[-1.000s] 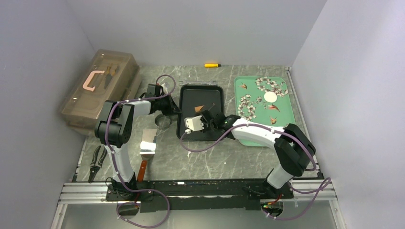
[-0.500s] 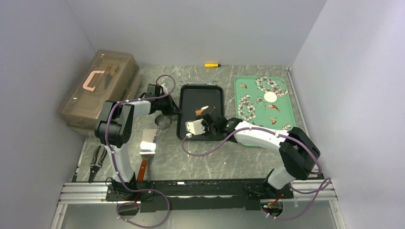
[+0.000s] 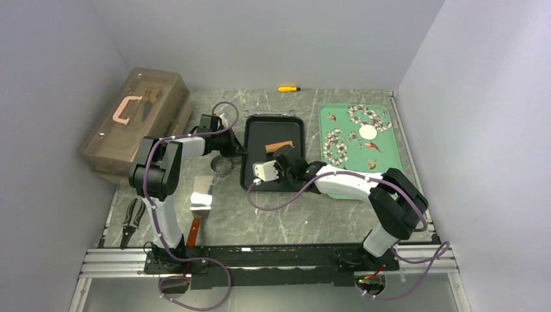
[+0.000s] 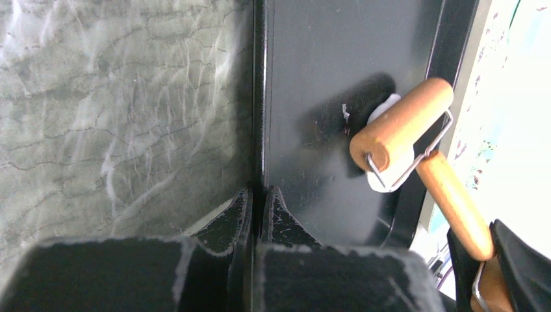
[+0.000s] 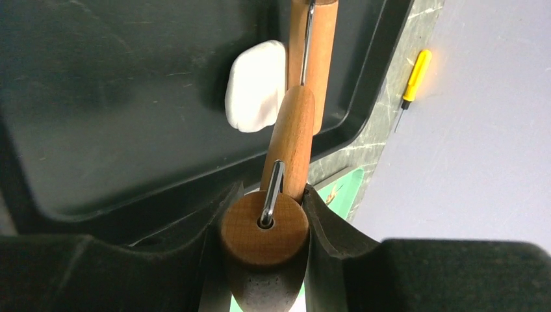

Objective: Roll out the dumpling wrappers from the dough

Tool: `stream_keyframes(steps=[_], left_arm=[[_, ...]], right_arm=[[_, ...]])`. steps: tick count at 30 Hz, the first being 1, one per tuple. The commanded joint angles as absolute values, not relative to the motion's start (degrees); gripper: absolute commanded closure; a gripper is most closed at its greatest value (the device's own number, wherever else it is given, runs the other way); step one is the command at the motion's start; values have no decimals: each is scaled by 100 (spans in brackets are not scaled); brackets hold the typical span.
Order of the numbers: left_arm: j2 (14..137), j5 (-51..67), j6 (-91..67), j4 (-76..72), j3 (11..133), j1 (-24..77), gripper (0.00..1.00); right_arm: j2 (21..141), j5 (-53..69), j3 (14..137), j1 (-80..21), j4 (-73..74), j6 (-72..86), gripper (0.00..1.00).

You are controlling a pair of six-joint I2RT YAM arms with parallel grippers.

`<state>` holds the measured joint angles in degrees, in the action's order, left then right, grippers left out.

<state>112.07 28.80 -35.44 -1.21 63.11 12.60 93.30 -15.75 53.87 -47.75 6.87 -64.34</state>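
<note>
The dough (image 5: 255, 84) is a flattened white oval on the floor of the black tray (image 3: 260, 133). The barrel of the brown wooden roller (image 4: 403, 123) is at the dough's edge, leaving most of it uncovered. My right gripper (image 5: 273, 188) is shut on the roller's near wooden end, and the handle (image 5: 294, 136) runs forward from the jaws. At the tray's left rim (image 4: 258, 97) my left gripper (image 4: 258, 192) is shut, pinching the edge. One white round dumpling wrapper (image 3: 368, 132) lies on the green flowered tray (image 3: 383, 153).
A translucent brown toolbox (image 3: 136, 120) stands at the back left. A metal ring (image 3: 223, 166), a scraper (image 3: 201, 198) and pliers (image 3: 132, 221) lie left of the black tray. A yellow screwdriver (image 3: 288, 88) rests by the back wall.
My right gripper has moved the roller only a little over the tray, so its barrel is still about where it was. The left arm has stayed still on the rim.
</note>
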Motion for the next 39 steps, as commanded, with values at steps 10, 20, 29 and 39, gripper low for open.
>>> stream_keyframes(steps=[10,20,29,39], left_arm=[[11561,2440,-3467,301,6266,1202,100],[11536,2389,-3437,338,6268,1195,100],[11530,2381,-3431,334,6254,1194,100],[11514,2419,-3451,316,6253,1187,100]], right_arm=[[9066,-1492,4785,-5440,1796,-5919,100],[9724,-791,5197,-4821,926,-6037,100],[10086,-546,6456,-4602,1027,-6055,100],[8874,-1336,6220,-5122,1288,-6008,100]])
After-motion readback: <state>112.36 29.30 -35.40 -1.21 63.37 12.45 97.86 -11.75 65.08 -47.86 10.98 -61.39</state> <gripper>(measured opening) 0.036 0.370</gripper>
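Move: Just in front of the right hand, about 4 cm ahead and some 7 cm lower, sits the dough. The wooden roller, held by its short end, has its long barrel about 8 cm ahead of the hand, 2 cm left and 5 cm lower. The metal ring lies 17 cm left and 1 cm ahead, on the table. From the left hand, at the black tray's rim, the dough is about 11 cm right and 3 cm back. Drawing the roller back about 4 cm over the dough, the right hand then reverses, sweeps some 7 cm forward while dipping a little, and veers 3–4 cm left. It finishes by lifting about 3 cm and easing back slightly, its left side tipped up some 5 degrees, keeping its grip on the roller throughout. The left fingers stay shut on the black tray's left rim. ##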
